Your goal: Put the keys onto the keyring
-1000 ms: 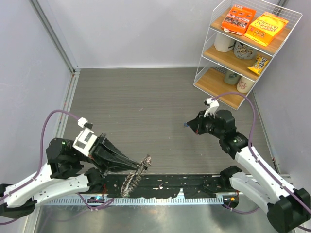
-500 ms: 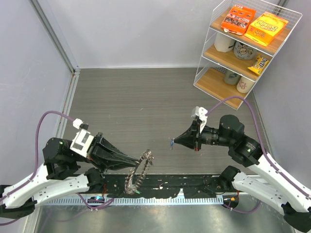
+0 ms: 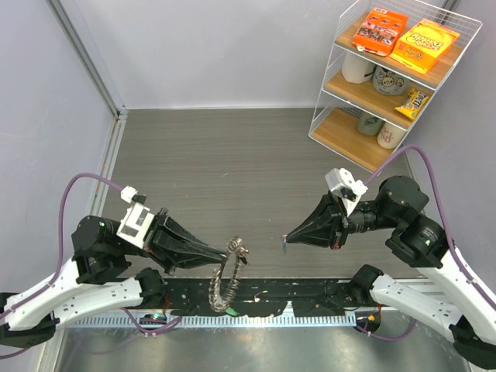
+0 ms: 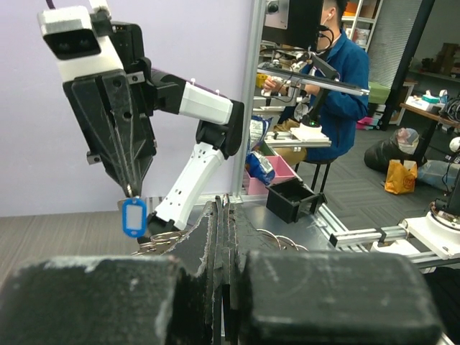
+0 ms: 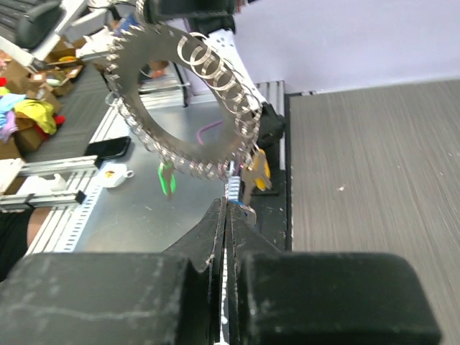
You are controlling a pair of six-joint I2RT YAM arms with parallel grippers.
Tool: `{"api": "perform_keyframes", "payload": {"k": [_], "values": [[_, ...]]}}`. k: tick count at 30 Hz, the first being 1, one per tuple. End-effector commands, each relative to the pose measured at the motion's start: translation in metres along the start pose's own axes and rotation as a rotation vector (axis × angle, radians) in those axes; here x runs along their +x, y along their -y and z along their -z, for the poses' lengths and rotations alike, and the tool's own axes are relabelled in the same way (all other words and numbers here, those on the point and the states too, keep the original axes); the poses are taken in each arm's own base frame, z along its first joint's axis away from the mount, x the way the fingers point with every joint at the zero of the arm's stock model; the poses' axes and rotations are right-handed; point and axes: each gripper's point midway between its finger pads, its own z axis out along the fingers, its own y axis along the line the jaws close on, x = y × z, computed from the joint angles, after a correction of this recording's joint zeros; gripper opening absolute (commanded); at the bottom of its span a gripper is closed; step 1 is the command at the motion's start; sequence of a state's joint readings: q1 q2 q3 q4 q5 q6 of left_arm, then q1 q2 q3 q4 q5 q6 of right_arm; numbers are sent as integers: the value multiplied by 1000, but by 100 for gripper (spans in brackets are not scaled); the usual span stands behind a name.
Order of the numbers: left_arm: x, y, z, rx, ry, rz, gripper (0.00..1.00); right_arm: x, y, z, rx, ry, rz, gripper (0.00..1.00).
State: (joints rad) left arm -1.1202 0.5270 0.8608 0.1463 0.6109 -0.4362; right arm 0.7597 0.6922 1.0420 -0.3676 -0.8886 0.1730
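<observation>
The keyring (image 3: 224, 277), a metal ring fringed with small silvery rings, hangs on edge above the table's near rail. My left gripper (image 3: 235, 249) is shut on its top rim. In the left wrist view the ring's edge (image 4: 225, 210) is pinched between my fingers. My right gripper (image 3: 286, 242) points left, a short gap from the ring, shut on a key with a blue tag (image 4: 134, 217). The right wrist view shows the keyring (image 5: 154, 61) just beyond my right gripper (image 5: 228, 207), with a yellow-headed key (image 5: 259, 172) and a green one (image 5: 167, 178) hanging from it.
A white wire shelf (image 3: 391, 85) with snack boxes, mugs and bags stands at the back right. Grey walls close in the table on the left and at the back. A black rail (image 3: 294, 293) runs along the near edge between the arm bases.
My right gripper has swung up and left with the blue-tagged key, closing in on the ring. My left gripper has held the keyring in nearly the same place.
</observation>
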Motion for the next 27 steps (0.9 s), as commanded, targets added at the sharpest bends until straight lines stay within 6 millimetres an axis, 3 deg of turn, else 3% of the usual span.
{"api": "perform_keyframes", "payload": {"k": [1, 18, 27], "values": [[-31, 9, -6, 38, 80, -67, 0, -28, -26, -2, -125, 42, -3, 6], [-29, -52, -4, -276, 98, -70, 0, -54, -24, -31, -153, 76, -103, 6], [-21, -64, 2, -333, 82, -108, 0, -65, -10, -57, -134, 89, -175, 6]]}}
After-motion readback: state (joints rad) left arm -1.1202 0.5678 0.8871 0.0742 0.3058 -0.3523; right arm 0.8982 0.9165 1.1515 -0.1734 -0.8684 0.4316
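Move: To the right hand's left by about 12 cm, and some 6 cm back, is the middle of the keyring, at nearly the same height; the yellow key on it hangs about 12 cm left, 1 cm back and 5 cm lower, the green key about 11 cm left, 9 cm back and 6 cm lower. From the left hand, which holds the keyring, the blue key is about 6 cm ahead, 12 cm right and 8 cm below. Carrying the blue key still pinched in its fingers, the right hand rises about 3 cm and goes some 5 cm left towards the keyring's near face, rolling slightly. The left hand keeps its hold on the keyring and brings it about 6 cm forward, easing slightly right and turning nearly 20 degrees counter-clockwise, to set it across the right hand's way. ##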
